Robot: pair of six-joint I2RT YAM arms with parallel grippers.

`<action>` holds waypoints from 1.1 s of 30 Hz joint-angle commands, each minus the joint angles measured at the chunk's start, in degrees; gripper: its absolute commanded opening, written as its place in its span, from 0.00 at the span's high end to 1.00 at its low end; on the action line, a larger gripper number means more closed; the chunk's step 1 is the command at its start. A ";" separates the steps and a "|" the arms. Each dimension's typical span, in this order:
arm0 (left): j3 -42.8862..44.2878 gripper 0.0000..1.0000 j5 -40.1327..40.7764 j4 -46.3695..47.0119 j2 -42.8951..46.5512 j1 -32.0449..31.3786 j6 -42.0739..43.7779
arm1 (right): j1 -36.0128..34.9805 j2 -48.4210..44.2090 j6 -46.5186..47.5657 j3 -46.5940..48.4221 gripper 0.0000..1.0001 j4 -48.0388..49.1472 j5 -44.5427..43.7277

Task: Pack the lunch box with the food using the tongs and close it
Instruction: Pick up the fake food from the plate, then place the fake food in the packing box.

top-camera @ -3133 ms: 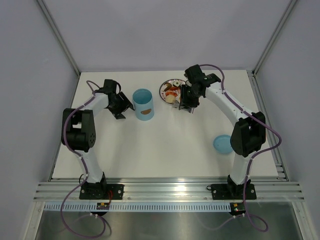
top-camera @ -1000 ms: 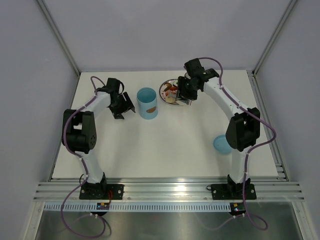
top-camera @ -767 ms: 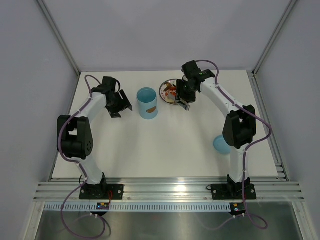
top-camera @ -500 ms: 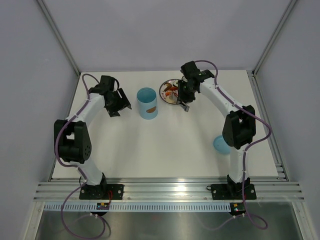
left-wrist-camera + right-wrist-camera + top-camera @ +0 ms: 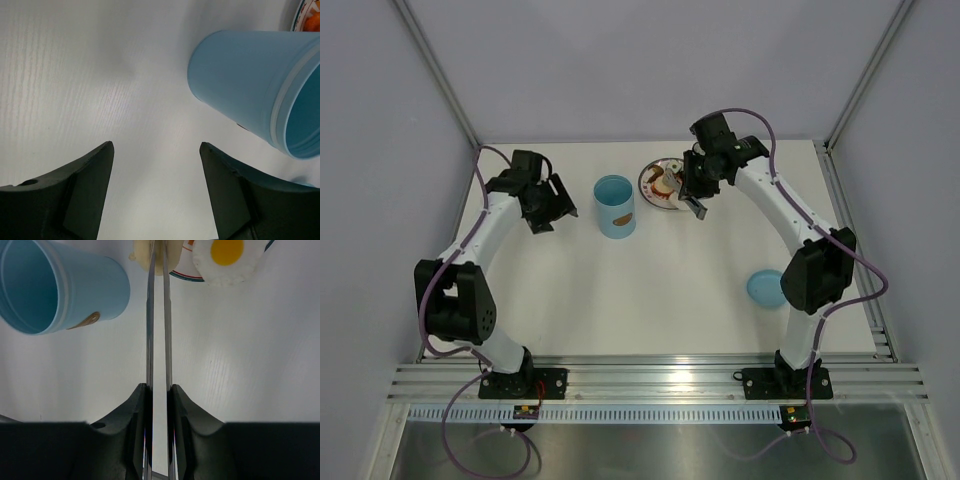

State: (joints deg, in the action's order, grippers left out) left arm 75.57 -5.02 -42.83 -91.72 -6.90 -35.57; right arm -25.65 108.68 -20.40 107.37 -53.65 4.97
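Note:
The light-blue lunch box stands upright and open left of the red-rimmed plate. My right gripper is shut on the silver tongs. Their two arms are squeezed nearly parallel, and the tips pinch a cream-coloured food piece at the plate's edge. A fried egg lies just right of the tips. The lunch box shows its empty inside to their left. My left gripper hangs open and empty left of the lunch box, apart from it.
The round blue lid lies flat on the white table near the right arm's elbow. More food pieces sit on the plate. Metal frame rails run along the table's left and right edges.
The right gripper has squeezed the tongs shut on the pale food piece and risen slightly. The left arm has drawn back to the left, away from the lunch box.

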 commanded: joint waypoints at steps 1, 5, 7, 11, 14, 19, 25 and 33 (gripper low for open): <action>-0.34 0.26 2.12 -0.24 4.35 0.48 1.03 | -1.94 -6.11 0.28 3.36 0.85 -1.28 -1.63; -0.77 0.25 2.11 -0.59 6.02 1.44 0.77 | -5.97 -7.17 0.28 9.07 0.85 -2.95 -3.30; -1.04 0.25 1.94 -0.68 6.82 2.23 0.68 | -7.65 -6.65 0.45 11.96 0.85 -3.48 -3.74; -1.83 0.25 1.68 -0.77 8.57 3.29 0.68 | -12.57 -5.15 0.54 15.41 0.84 -4.45 -4.71; -2.79 0.25 1.24 -0.59 9.10 3.73 0.59 | -14.25 -3.48 0.63 16.38 0.84 -4.45 -4.53; -4.11 0.25 0.88 -0.15 10.25 3.91 0.68 | -15.83 -1.46 0.19 14.63 0.82 -3.92 -4.53; -5.69 0.25 0.53 0.46 9.98 4.26 0.59 | -16.01 -0.84 0.28 11.73 0.78 -2.69 -4.27; -6.23 0.25 0.27 1.17 9.81 4.17 0.50 | -16.01 0.74 0.72 11.63 0.68 -2.60 -3.30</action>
State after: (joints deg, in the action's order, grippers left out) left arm 69.56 -4.29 -43.77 -83.61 -2.98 -35.55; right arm -41.28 109.06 -20.36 118.37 -57.39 1.10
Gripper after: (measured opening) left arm 0.747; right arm 0.319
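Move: The pale piece of fake food is already clamped in the tongs' tips, about 9 cm ahead of the right hand, 5 cm left and 11 cm below. The blue lunch box that it is bound for stands some 17 cm left of that hand, 3 cm ahead, its middle 11 cm lower; the plate lies about 14 cm ahead, 4 cm left and 16 cm down. From the left hand the lunch box is about 7 cm ahead, 14 cm right and 6 cm lower. The pale food, still pinched in the tongs, is carried away from the plate as the right hand rises some 11 cm while swinging about 10 cm left and 6 cm back, turning a little counter-clockwise; the hand then sinks about 5 cm to bring the food down to the lunch box's mouth, grip kept. The open left hand draws back and left about 4 cm, away from the box. ##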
